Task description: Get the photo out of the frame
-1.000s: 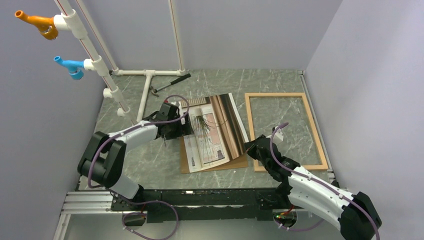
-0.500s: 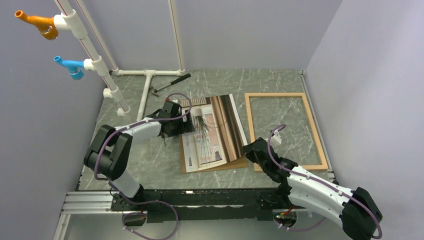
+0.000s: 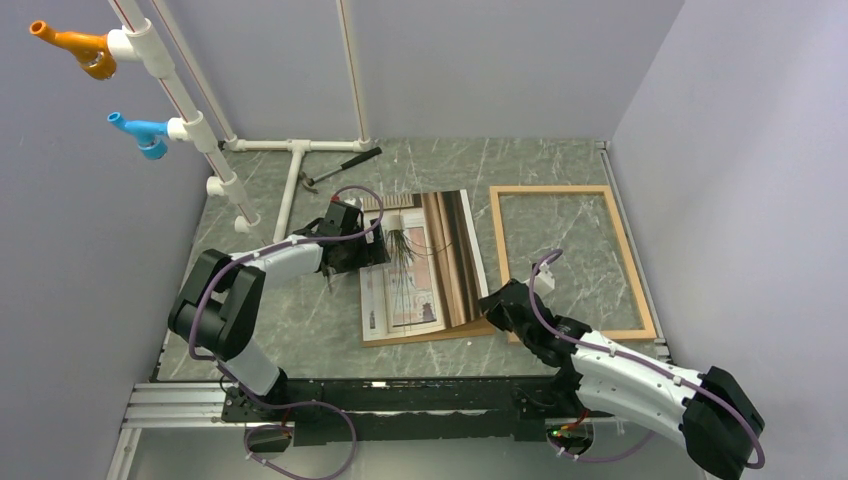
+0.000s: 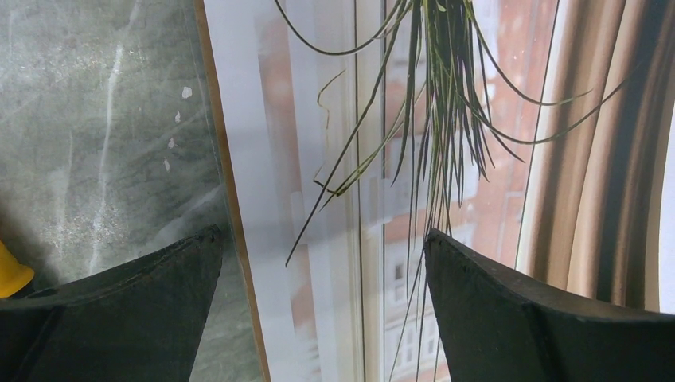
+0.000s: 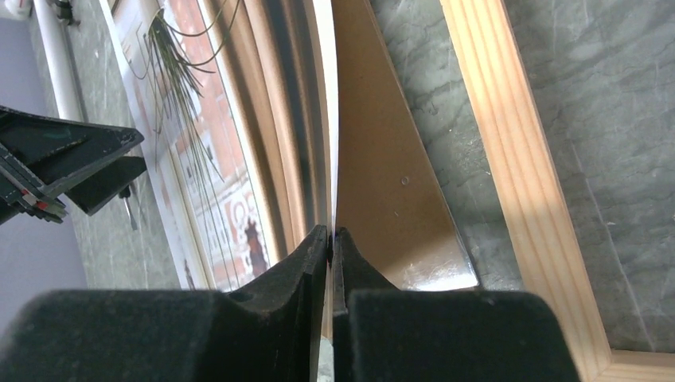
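Observation:
The photo (image 3: 425,265) lies on a brown backing board (image 3: 470,328) in the middle of the table, its right side bowed upward. My right gripper (image 3: 492,303) is shut on the photo's near right edge, and in the right wrist view its jaws (image 5: 331,235) pinch the thin sheet (image 5: 239,151) above the board (image 5: 382,183). My left gripper (image 3: 372,250) hangs open over the photo's left edge; between its fingers (image 4: 322,233) I see the print (image 4: 382,199) with the plant. The light wooden frame (image 3: 549,189) lies empty to the right (image 5: 517,175).
A white pipe structure (image 3: 290,190) stands at the back left with an orange fitting (image 3: 75,45) and a blue fitting (image 3: 140,130). A hammer (image 3: 340,166) lies beside it. Grey walls close the back and both sides.
My right gripper has pulled slightly left and toward the near edge with the photo's edge in it, and the photo's bow remains. The left arm shifted slightly at first, then held.

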### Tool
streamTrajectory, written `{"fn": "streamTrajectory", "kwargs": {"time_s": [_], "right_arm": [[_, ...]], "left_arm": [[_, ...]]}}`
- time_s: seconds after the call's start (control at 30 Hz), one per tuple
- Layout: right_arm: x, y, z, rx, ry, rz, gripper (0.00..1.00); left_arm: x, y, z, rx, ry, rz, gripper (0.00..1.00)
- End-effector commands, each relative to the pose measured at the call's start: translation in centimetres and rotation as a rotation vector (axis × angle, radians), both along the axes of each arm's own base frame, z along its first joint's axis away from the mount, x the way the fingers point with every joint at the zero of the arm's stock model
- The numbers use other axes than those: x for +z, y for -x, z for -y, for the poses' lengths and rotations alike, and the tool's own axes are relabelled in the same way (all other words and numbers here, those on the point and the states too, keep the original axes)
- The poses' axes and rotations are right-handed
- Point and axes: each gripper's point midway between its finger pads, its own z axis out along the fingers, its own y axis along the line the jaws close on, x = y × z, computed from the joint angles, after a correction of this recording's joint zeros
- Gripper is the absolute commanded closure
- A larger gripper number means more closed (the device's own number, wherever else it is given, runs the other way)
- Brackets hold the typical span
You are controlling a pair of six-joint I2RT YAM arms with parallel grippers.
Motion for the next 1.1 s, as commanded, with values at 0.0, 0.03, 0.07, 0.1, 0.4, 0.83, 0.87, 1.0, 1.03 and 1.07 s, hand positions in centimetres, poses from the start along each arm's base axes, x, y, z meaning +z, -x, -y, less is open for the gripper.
{"fn": "streamTrajectory", "kwargs": {"time_s": [0.0,0.03,0.07,0.1,0.4,0.83,0.87,1.0,1.03,1.07], "right_arm": [[0.5,0.0,-0.6,0.016,-0.030,0.017,0.90],[0.4,0.1,-0.6,0.020,-0.025,0.012,0.89],[0.3,0.2,-0.6,0.024,-0.020,0.009,0.86],[0.3,0.2,-0.5,0.027,-0.012,0.008,0.81],[2.5,0.9,3.8,0.011,0.270,-0.018,0.19],[19.3,-1.3,6.4,0.130,0.532,0.344,0.00],[20.9,-1.4,6.6,0.129,0.536,0.378,0.00],[25.9,-1.1,7.8,0.098,0.530,0.478,0.00],[27.2,-0.9,8.1,0.090,0.526,0.507,0.00],[28.1,-0.7,8.5,0.082,0.523,0.527,0.00]], "left_arm": [[0.4,-0.7,0.2,-0.008,0.002,0.025,0.01],[0.5,-0.7,0.2,-0.009,0.002,0.026,0.01],[0.5,-0.7,0.2,-0.012,0.002,0.026,0.01],[0.5,-0.6,0.1,-0.010,0.001,0.024,0.01],[4.4,0.8,-1.5,-0.020,-0.038,0.081,0.00],[24.2,8.1,2.0,-0.352,0.244,0.471,0.01],[26.1,8.7,1.8,-0.367,0.251,0.522,0.00],[33.1,11.7,-0.3,-0.378,0.266,0.740,0.01],[34.5,12.4,-1.0,-0.374,0.263,0.793,0.01],[35.7,13.0,-1.8,-0.363,0.256,0.842,0.01]]}}
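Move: The right fingers pinch the photo near its near right corner, just above the backing board. The photo's middle and the board's lie about 8 cm ahead and 11 cm to the left, some 3 cm lower; the empty frame's middle is roughly 9 cm ahead and 15 cm to the right. From the left hand the photo's middle lies about 7 cm to the right and 1 cm back, the screwdriver about 9 cm left and 2 cm back. Opening wide, the right fingers let go of the photo's corner as the hand slips slightly back and right, then climb fast about 24 cm, drifting right as the wrist tips up and rolls its left side down. The left hand, still wide open, comes free of the photo's left side, rises about 31 cm and draws back 10 cm, its fingers swinging up. ##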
